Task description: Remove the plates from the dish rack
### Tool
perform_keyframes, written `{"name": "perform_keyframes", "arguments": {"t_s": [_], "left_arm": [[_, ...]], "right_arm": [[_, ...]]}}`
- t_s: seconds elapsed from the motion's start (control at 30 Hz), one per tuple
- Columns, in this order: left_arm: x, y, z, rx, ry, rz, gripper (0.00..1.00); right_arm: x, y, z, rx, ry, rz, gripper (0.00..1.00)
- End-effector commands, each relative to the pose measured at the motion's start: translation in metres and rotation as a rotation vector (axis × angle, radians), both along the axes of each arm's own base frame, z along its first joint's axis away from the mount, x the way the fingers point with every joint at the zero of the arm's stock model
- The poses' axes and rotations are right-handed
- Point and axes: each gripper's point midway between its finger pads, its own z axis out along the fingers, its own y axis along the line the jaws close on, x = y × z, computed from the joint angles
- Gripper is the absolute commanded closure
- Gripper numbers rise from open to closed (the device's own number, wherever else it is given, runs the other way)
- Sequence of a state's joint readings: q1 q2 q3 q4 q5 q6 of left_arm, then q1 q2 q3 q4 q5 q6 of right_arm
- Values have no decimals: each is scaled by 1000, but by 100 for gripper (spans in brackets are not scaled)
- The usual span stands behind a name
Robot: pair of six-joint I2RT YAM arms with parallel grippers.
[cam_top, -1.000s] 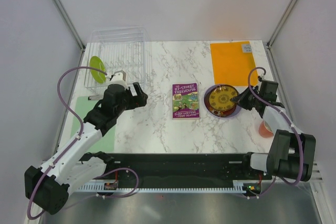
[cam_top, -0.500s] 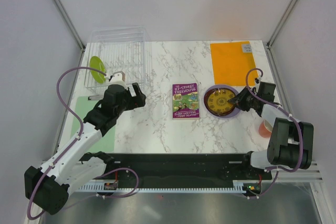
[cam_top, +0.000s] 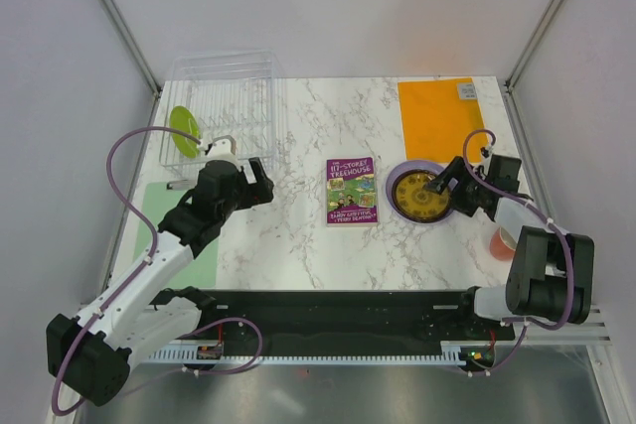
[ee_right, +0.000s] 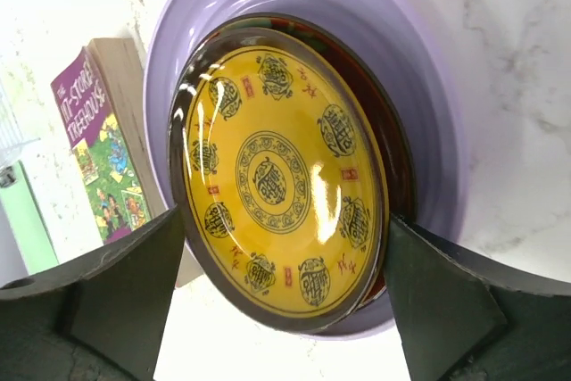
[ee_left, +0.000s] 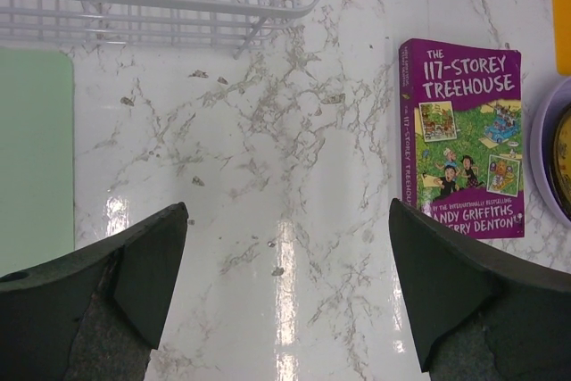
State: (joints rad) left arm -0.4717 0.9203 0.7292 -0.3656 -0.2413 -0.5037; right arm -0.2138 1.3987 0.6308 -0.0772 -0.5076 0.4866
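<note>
The clear dish rack (cam_top: 227,96) stands at the back left, with the lime green plate (cam_top: 183,131) upright at its left end. The lavender plate (cam_top: 402,178) lies right of centre with the dark red plate (ee_right: 399,162) and, on top, the yellow plate (cam_top: 421,195) stacked in it. My right gripper (cam_top: 444,186) is open at the stack's right edge. In the right wrist view its fingers flank the yellow plate (ee_right: 277,185) inside the lavender plate (ee_right: 428,78). My left gripper (cam_top: 261,182) is open and empty over bare marble, just in front of the rack's near edge (ee_left: 178,6).
A purple book (cam_top: 351,190) lies between the arms and also shows in the left wrist view (ee_left: 464,131). A flat orange mat (cam_top: 437,116) lies at the back right. An orange-pink cup (cam_top: 500,242) stands by the right arm. A pale green mat (cam_top: 184,240) lies at the front left.
The right gripper has shifted a little left along the stack, and the yellow plate now lies lower in the lavender plate. The left arm has hardly moved.
</note>
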Motion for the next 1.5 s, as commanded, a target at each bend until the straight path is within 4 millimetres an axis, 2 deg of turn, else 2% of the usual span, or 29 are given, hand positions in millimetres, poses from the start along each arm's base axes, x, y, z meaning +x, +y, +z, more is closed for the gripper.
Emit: {"name": "perform_keyframes", "arguments": {"t_s": [0.0, 0.1, 0.17, 0.27, 0.3, 0.37, 0.4, 0.43, 0.47, 0.53, 0.57, 0.63, 0.67, 0.77, 0.8, 0.87, 0.9, 1.0, 1.1, 1.17, 1.3, 1.47], "left_arm": [[6, 10, 2, 58, -24, 28, 0], [10, 14, 2, 89, -23, 49, 0], [16, 25, 10, 132, -37, 95, 0], [30, 43, 27, 225, -73, 170, 0], [38, 53, 45, 256, -106, 221, 0], [52, 70, 52, 306, -97, 261, 0], [61, 74, 67, 299, -119, 277, 0], [70, 81, 65, 322, -102, 287, 0], [78, 100, 68, 329, -97, 336, 0], [93, 117, 83, 326, -114, 367, 0], [102, 137, 75, 343, -83, 416, 0], [117, 156, 83, 368, -115, 467, 1], [123, 174, 74, 392, -95, 504, 2], [140, 197, 67, 387, -103, 552, 6], [148, 206, 57, 383, -81, 553, 7], [162, 213, 54, 383, -103, 565, 8], [168, 217, 42, 392, -79, 571, 8], [181, 223, 24, 383, -41, 590, 10], [194, 224, 20, 383, -47, 578, 11], [202, 222, 9, 391, -24, 558, 18], [209, 226, 2, 401, -13, 563, 22], [212, 235, -11, 435, 6, 587, 33]], "right_arm": [[6, -15, 23, -110, -46, -19, 6], [8, -19, 42, -160, -77, -24, 2], [9, -24, 56, -196, -110, -28, 2], [11, -25, 81, -232, -163, -18, 2], [13, -24, 90, -236, -182, -15, 2], [13, -24, 102, -249, -214, -14, 2], [12, -23, 109, -251, -220, -9, 2], [13, -23, 112, -253, -228, -8, 2], [13, -21, 114, -246, -234, 3, 2], [13, -19, 118, -236, -244, 10, 2], [13, -15, 118, -223, -245, 22, 2], [12, -12, 113, -206, -235, 35, 2], [11, -10, 111, -200, -232, 41, 2], [13, -8, 102, -193, -217, 52, 2], [14, -7, 98, -188, -211, 57, 2], [16, -6, 93, -179, -203, 63, 2], [19, -5, 87, -171, -192, 68, 2], [25, -2, 78, -144, -179, 82, 2], [28, 0, 70, -129, -162, 93, 2], [29, 2, 68, -122, -163, 102, 2], [31, 5, 60, -94, -149, 115, 4], [31, 8, 57, -85, -145, 124, 5]]}}
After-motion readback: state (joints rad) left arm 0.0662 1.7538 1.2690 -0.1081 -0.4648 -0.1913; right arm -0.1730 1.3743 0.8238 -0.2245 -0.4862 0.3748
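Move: The green plate stands in the rack some 17 cm ahead of the left hand, 21 cm to its left and about 7 cm below. The rack's middle is roughly 20 cm ahead and 12 cm left; the green mat, 10 cm back and 25 cm left. The yellow plate, already released on the red and purple ones, has its middle about 6 cm left of the right hand, 2 cm ahead and slightly below; the book is 25 cm left, level fore and aft. Left and forward, roughly 30 cm in all, the left hand arcs up over the rack, then sinks towards the green plate, turning some 30 degrees counter-clockwise with its left side rising; its wide-open fingers narrow partway. The right hand, staying open, rises about 10 cm off the yellow plate's edge, tipping its fingertips up, then eases halfway back down and slightly forward. ##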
